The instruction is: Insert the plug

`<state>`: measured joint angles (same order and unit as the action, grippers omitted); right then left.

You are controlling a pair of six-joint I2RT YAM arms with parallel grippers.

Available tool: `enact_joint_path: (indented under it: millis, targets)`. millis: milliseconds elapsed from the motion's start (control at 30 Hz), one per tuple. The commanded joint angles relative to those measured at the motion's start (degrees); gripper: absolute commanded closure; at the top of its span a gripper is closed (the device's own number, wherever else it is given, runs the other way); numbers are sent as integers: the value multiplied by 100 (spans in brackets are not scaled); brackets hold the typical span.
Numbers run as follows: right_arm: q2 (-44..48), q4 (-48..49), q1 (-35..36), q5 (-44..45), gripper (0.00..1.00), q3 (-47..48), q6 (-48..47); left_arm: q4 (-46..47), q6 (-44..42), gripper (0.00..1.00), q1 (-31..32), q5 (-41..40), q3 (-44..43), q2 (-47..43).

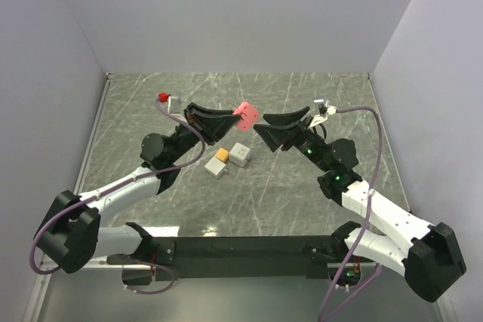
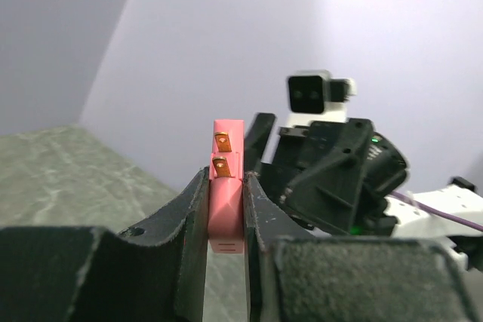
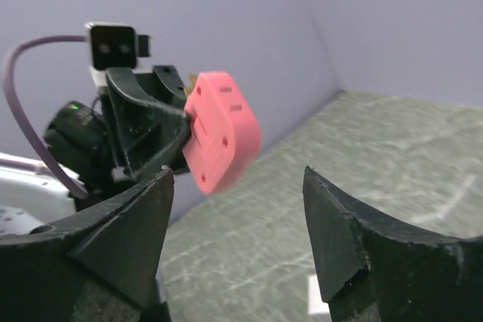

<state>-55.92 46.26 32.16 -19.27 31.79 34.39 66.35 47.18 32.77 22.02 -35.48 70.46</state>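
Note:
The pink plug [image 1: 246, 115] hangs above the table, pinched between the fingers of my left gripper [image 1: 232, 118], which is shut on it. From the left wrist, the plug [image 2: 226, 190] stands edge-on with brass prongs at its top. In the right wrist view the plug [image 3: 220, 132] shows its flat pink face, just beyond the open fingertips of my right gripper [image 3: 238, 186]. The right gripper [image 1: 264, 124] faces the plug from the right, a short gap away, empty. A grey socket block [image 1: 241, 154] lies on the table below.
A small block with an orange top [image 1: 219, 164] lies beside the grey block. Purple cables [image 1: 375, 156] loop from both wrists. White walls enclose the marbled table [image 1: 249, 201] on three sides.

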Motion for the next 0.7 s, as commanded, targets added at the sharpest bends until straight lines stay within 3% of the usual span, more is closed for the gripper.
enact_joint_path:
  millis: [0,433,667]
  targets:
    - [-155,1453,-131,-805,27,-111,568,721,142,99,238,31,-249,3]
    - [-507,2449,-184,-1272,39,-191,815,1363,450,99,493,153,-213,258]
    - [-701,2792,-193,-1474,54,-200,929,1644,547,99,598,250,-328,478]
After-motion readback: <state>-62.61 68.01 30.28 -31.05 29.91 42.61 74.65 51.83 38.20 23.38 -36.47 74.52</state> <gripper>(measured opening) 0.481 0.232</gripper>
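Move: The pink plug is in the left gripper, its middle about 2 cm right, 1 cm ahead of and 1 cm above that hand's point. The right hand's open fingers wait some 7 cm right and 1 cm back, level. From the right hand the plug lies about 5 cm left, 2 cm ahead and 1 cm higher; the nearer white block is roughly 5 cm left and 5 cm ahead, the orange block 11 cm left and 5 cm ahead, both about 30 cm below. The left hand keeps its pinch on the pink plug and carries it back and to the right, about 3 cm each way, swinging some 10 degrees clockwise, to bring it between the right hand's fingers. The right hand draws back about 3 cm alongside, rising 2 cm and turning some 10 degrees counter-clockwise, while its fingers close from wide to about half open, one on each side of the plug. ##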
